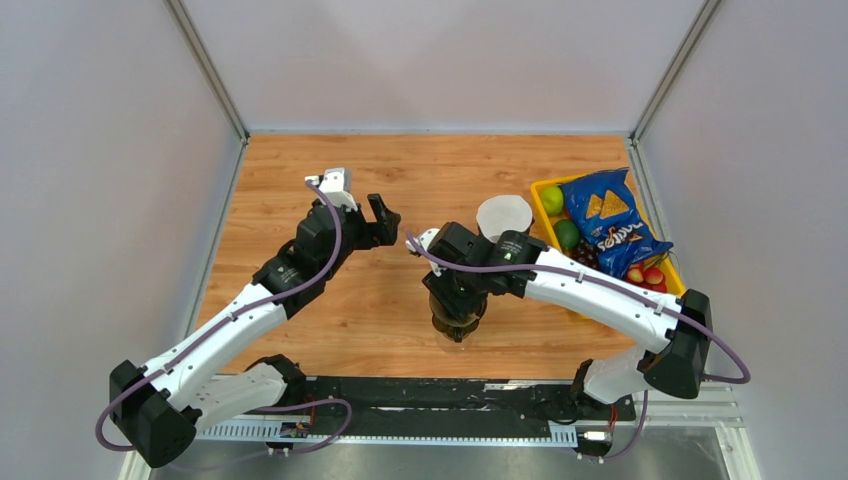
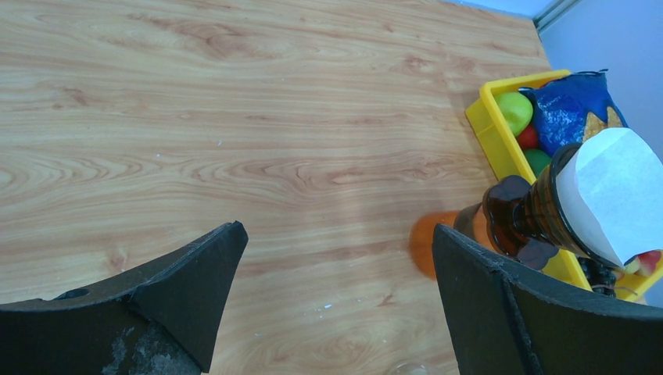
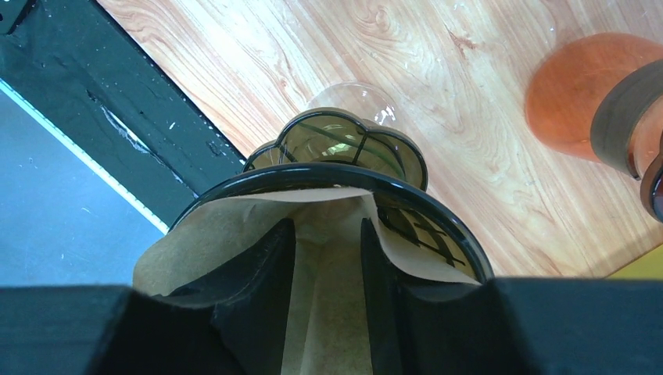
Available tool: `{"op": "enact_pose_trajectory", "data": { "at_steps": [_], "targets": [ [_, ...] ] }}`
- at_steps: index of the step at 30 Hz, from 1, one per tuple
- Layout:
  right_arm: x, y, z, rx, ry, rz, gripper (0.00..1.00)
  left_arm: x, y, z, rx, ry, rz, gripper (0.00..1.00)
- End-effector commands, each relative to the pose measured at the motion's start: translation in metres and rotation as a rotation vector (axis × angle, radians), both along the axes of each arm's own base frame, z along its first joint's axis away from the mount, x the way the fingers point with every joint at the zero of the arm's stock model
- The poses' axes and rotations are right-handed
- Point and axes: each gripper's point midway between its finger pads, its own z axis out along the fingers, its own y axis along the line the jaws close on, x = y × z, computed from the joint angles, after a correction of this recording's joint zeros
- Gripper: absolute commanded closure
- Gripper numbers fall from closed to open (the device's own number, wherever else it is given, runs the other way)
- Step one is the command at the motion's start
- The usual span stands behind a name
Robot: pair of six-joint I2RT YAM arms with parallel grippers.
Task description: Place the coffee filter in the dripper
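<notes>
The dark glass dripper (image 3: 328, 176) sits on a clear glass carafe (image 3: 348, 141) near the table's front edge, and in the top view it (image 1: 458, 322) lies mostly under my right wrist. A brown paper coffee filter (image 3: 211, 234) lines its inside, its edge standing above the rim. My right gripper (image 3: 327, 234) reaches down into the filter, its two fingers a little apart with bare paper showing in the gap. My left gripper (image 2: 338, 234) hovers wide open over bare wood to the left of the dripper (image 1: 385, 218), holding nothing.
An amber dripper (image 2: 532, 215) with a white filter (image 2: 618, 195) stands just behind my right gripper, on an orange glass carafe. A yellow tray (image 2: 489, 129) at the right holds a blue chips bag (image 1: 610, 220), limes and red fruit. A black rail (image 3: 117, 109) runs along the front edge.
</notes>
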Motion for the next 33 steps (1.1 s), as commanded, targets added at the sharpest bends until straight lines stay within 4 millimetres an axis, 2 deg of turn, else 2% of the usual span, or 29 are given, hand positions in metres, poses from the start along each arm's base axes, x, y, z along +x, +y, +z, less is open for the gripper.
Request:
{"op": "enact_pose_trajectory", "data": {
  "at_steps": [1, 4, 10, 18, 24, 26, 28, 31, 33],
  "targets": [
    [0.003, 0.003, 0.010, 0.023, -0.034, -0.014, 0.60, 0.002, 0.004, 0.025, -0.043, -0.046, 0.022, 0.00],
    [0.005, 0.007, 0.022, 0.052, -0.049, -0.013, 0.57, 0.001, 0.004, 0.026, -0.042, -0.048, 0.022, 0.00],
    [0.013, 0.003, 0.048, 0.087, -0.117, -0.054, 0.57, 0.000, 0.005, 0.026, -0.043, -0.048, 0.022, 0.00],
    [0.010, 0.003, 0.076, 0.166, -0.148, -0.032, 0.57, -0.001, 0.008, 0.028, -0.041, -0.046, 0.032, 0.00],
    [0.017, 0.004, 0.115, 0.258, -0.224, -0.059, 0.53, -0.001, 0.008, 0.030, -0.041, -0.049, 0.033, 0.00],
    [0.031, -0.004, 0.130, 0.267, -0.300, -0.131, 0.49, -0.001, 0.009, 0.030, -0.038, -0.051, 0.035, 0.00],
    [0.054, -0.021, 0.146, 0.257, -0.403, -0.245, 0.43, -0.001, 0.010, 0.030, -0.037, -0.051, 0.038, 0.00],
    [0.095, -0.058, 0.167, 0.286, -0.526, -0.486, 0.23, 0.001, 0.013, 0.029, -0.027, -0.052, 0.055, 0.00],
    [0.130, -0.093, 0.165, 0.321, -0.549, -0.670, 0.12, 0.003, 0.015, 0.027, -0.015, -0.051, 0.068, 0.00]
  ]
}}
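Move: The right gripper is part-open inside the mouth of the brown coffee filter. The middle of that filter is about 2 cm straight below the hand point, and the olive dripper around it about 4 cm below. The brown-red dripper with the white filter stands some 15 cm ahead and 9 cm to the right, its middle about 4 cm lower. From the left hand, the brown filter is roughly 16 cm back, 18 cm right and 10 cm below. Draw the right gripper out of the brown filter's mouth, slowly at first and nearly straight up, then faster, for about 13 cm of rise in all. Once clear, sweep it forward some 5 cm and slightly right, tilting the fingers up by some 30 degrees so they point more forward, and spread them to nearly wide open. ##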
